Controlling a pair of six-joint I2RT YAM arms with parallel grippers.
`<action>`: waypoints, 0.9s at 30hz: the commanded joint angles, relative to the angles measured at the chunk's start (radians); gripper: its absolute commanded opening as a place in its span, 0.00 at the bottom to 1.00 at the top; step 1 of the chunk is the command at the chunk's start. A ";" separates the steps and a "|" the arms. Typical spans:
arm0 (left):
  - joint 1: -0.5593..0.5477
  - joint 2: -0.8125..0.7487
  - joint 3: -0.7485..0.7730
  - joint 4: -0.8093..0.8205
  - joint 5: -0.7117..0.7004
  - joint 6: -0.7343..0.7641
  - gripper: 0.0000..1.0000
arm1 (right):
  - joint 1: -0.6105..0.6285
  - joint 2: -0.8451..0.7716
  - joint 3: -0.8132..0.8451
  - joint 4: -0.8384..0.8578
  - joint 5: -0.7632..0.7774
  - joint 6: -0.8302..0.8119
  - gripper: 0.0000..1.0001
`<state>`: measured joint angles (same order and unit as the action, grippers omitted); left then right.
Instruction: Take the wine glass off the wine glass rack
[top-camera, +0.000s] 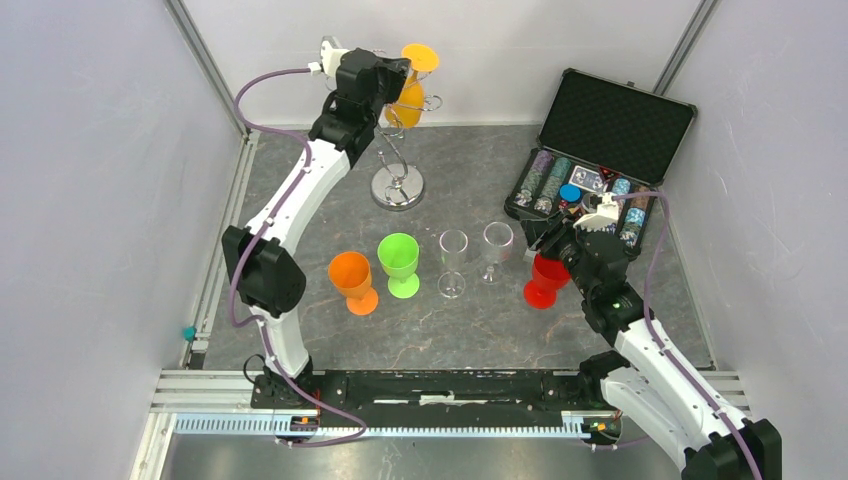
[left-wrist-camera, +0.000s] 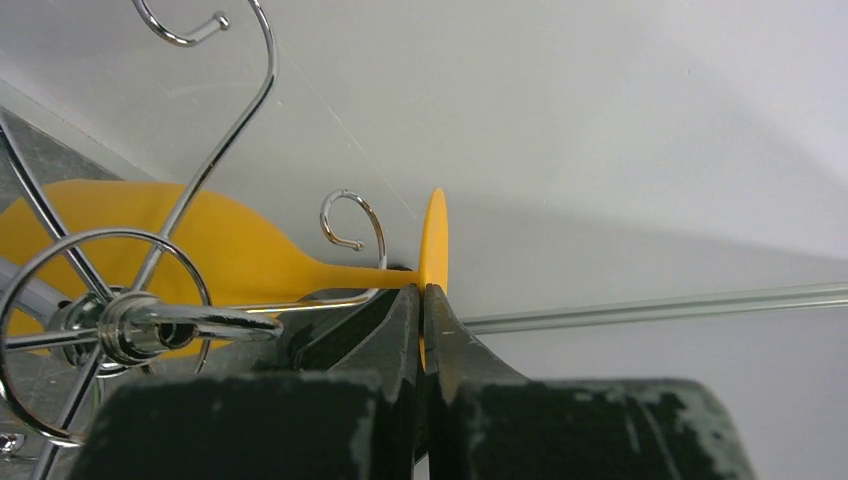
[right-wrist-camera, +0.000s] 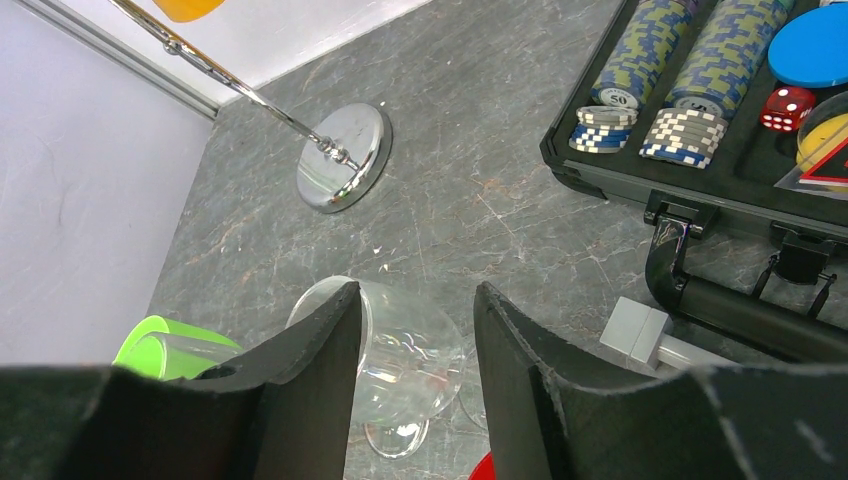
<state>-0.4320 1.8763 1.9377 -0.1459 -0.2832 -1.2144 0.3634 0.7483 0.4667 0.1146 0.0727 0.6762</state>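
A yellow wine glass hangs upside down from the curled arms of the silver wine glass rack at the back of the table. My left gripper is up at the rack's top. In the left wrist view its jaws are shut on the edge of the yellow glass's round foot; the stem runs left through a scroll arm to the bowl. My right gripper stands open above the table, holding nothing, with a clear glass below it.
Orange, green, two clear and a red glass stand in a row mid-table. An open black case of poker chips sits at the back right. White walls enclose the table.
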 joint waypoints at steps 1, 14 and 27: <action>0.021 -0.042 0.026 0.038 -0.028 0.024 0.02 | -0.004 0.000 -0.009 0.020 0.009 0.003 0.50; 0.038 0.090 0.217 0.025 -0.058 0.069 0.02 | -0.004 -0.005 -0.013 0.017 0.017 -0.002 0.51; 0.054 0.202 0.292 0.083 0.013 0.059 0.02 | -0.004 -0.022 -0.003 0.001 0.030 -0.013 0.51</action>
<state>-0.3843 2.0651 2.1815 -0.1410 -0.2981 -1.1801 0.3634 0.7429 0.4599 0.1085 0.0742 0.6754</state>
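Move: My left hand already pinches the yellow wine glass by its upturned foot; the glass's middle hangs about 9 cm below and some 2 cm ahead. The rack hub lies roughly 10 cm below, 2 cm back and 3 cm left, and the small rear hook beside the stem is about 4 cm ahead, 2 cm right and 4 cm below. From my resting right hand, the glass is some 26 cm ahead, 22 cm left and 10 cm higher. Keeping my left fingers shut on the foot of the yellow glass, I first ease it about 2 cm left and lift it 2 to 3 cm at the rack. Then I push it forward some 4 cm, away from the hub, sinking back most of the lift while the hand's heading and tip change only slightly. ##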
